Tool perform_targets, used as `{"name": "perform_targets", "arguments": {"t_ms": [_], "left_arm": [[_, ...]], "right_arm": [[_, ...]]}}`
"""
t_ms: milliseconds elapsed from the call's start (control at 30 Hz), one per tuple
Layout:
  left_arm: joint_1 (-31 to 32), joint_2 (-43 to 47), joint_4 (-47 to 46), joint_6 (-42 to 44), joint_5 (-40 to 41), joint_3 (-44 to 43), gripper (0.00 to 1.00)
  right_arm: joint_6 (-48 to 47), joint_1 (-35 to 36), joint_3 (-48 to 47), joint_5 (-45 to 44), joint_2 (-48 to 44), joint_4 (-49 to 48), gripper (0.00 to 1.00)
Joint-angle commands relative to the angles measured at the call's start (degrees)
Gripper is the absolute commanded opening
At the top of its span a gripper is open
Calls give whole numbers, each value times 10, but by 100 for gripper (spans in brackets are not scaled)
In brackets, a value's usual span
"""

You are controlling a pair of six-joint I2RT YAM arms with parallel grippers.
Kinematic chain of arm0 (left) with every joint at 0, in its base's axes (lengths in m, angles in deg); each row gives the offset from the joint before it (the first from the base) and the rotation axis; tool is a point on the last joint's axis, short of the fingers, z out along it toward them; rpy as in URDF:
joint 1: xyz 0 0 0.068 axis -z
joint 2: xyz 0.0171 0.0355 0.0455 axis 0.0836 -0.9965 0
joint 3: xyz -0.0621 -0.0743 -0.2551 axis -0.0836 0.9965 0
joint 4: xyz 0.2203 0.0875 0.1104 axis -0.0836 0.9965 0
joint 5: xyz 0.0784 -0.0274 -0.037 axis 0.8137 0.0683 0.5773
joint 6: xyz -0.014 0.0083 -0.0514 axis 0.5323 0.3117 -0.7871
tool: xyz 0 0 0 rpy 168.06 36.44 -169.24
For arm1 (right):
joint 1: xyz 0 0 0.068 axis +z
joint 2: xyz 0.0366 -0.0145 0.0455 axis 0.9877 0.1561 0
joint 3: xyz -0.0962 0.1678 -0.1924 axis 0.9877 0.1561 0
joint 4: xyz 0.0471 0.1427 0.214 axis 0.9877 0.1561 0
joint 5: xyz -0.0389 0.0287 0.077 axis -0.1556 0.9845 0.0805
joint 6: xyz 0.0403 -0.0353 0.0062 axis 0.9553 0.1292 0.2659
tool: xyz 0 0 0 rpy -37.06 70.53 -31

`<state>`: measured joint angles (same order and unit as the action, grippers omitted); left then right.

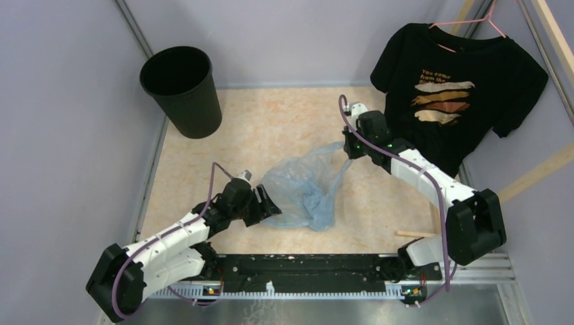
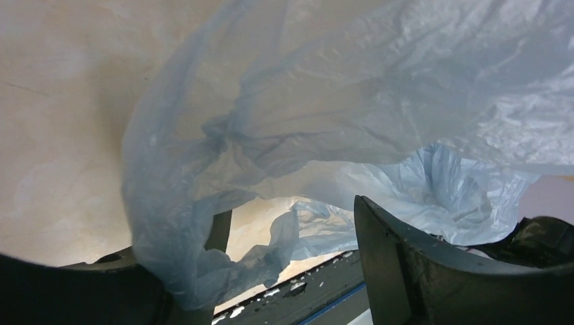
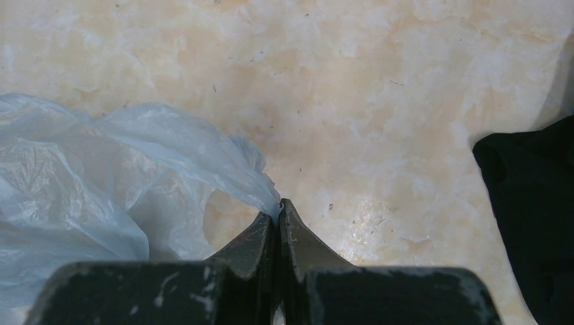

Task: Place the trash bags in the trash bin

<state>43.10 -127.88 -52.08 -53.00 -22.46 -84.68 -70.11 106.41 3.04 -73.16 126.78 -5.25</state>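
The trash bag (image 1: 303, 191), thin crinkly light-blue plastic, lies spread on the tabletop between my two arms. My right gripper (image 1: 349, 152) is shut on its upper right corner; in the right wrist view the film (image 3: 101, 196) is pinched at the closed fingertips (image 3: 279, 211). My left gripper (image 1: 268, 204) is at the bag's left edge with its jaws wide apart. In the left wrist view the bag (image 2: 352, 101) drapes over the left finger (image 2: 218, 230) and hangs into the gap, apart from the right finger (image 2: 392, 257). The round black trash bin (image 1: 181, 89) stands upright at the far left corner.
A black printed T-shirt (image 1: 460, 88) on a pink hanger hangs at the back right, its edge (image 3: 535, 203) just right of my right gripper. Grey walls close in the left and back sides. A wooden stick (image 1: 413, 234) lies near the right arm's base. A black rail (image 1: 304, 265) runs along the front edge.
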Motion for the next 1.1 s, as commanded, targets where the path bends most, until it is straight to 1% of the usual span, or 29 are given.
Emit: {"name": "perform_targets", "arguments": {"t_ms": [0,67,200,267,300,400,500,533,600,667,733,833,900,1000,1067], "left_arm": [[-2,-2,-36,1,-47,3,72],[-2,13,-18,-1,-57,8,73],[-2,74,16,-12,-45,24,79],[-2,102,15,-22,-30,40,79],[-2,112,13,-26,-23,46,78],[-3,117,-3,-34,-19,54,69],[-3,94,-9,-31,-14,47,62],[-3,86,-8,-27,-12,43,58],[-3,70,-7,-19,-10,36,45],[-4,55,-4,-12,-11,29,30],[-3,44,6,-9,-9,26,19],[-3,40,13,-4,-5,26,5],[-3,38,15,4,1,22,0],[-8,16,14,27,18,2,0],[-31,-27,18,61,11,-36,0]], "right_arm": [[1,3,-9,-6,-15,-9,0],[0,3,-8,-12,-17,-8,0],[-1,3,-8,-11,-15,-13,0],[-2,3,-11,-11,-12,-14,0],[-2,3,-11,-10,-10,-14,0],[-3,3,-14,-6,-7,-14,0],[-3,3,-13,-1,-6,-14,0],[-2,3,-12,1,-6,-15,0],[-1,3,-8,2,-8,-15,0],[3,3,-5,5,-11,-17,0],[9,5,1,9,-14,-21,0],[19,13,7,11,-14,-25,0],[29,16,17,20,-9,-30,0],[50,16,31,24,13,-51,0],[64,13,18,10,45,-59,0]]}}
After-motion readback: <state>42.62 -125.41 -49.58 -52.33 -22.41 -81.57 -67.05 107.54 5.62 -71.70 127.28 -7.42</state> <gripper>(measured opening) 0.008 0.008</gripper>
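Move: Just back and left of the open left fingers, within about 2 cm and slightly lower, the near-left edge of the blue trash bag hangs draped at one finger. The bag's crumpled bottom lies some 12 cm to that hand's right and 3 cm farther out; the table's near edge is about 10 cm back. From the right hand, which already holds another part of the rim, that near-left edge is roughly 19 cm back, 21 cm to the left and 11 cm lower. Drawing back with the fingers wide, the left hand lifts about 1.5 cm at the trash bag's loose edge, then sinks some 3.5 cm, easing left as the fingers shut and pinch the thin film between their tips. The right hand keeps its grip on the far rim and stays put until near the end, then eases down, left and back by a centimetre or so each. ##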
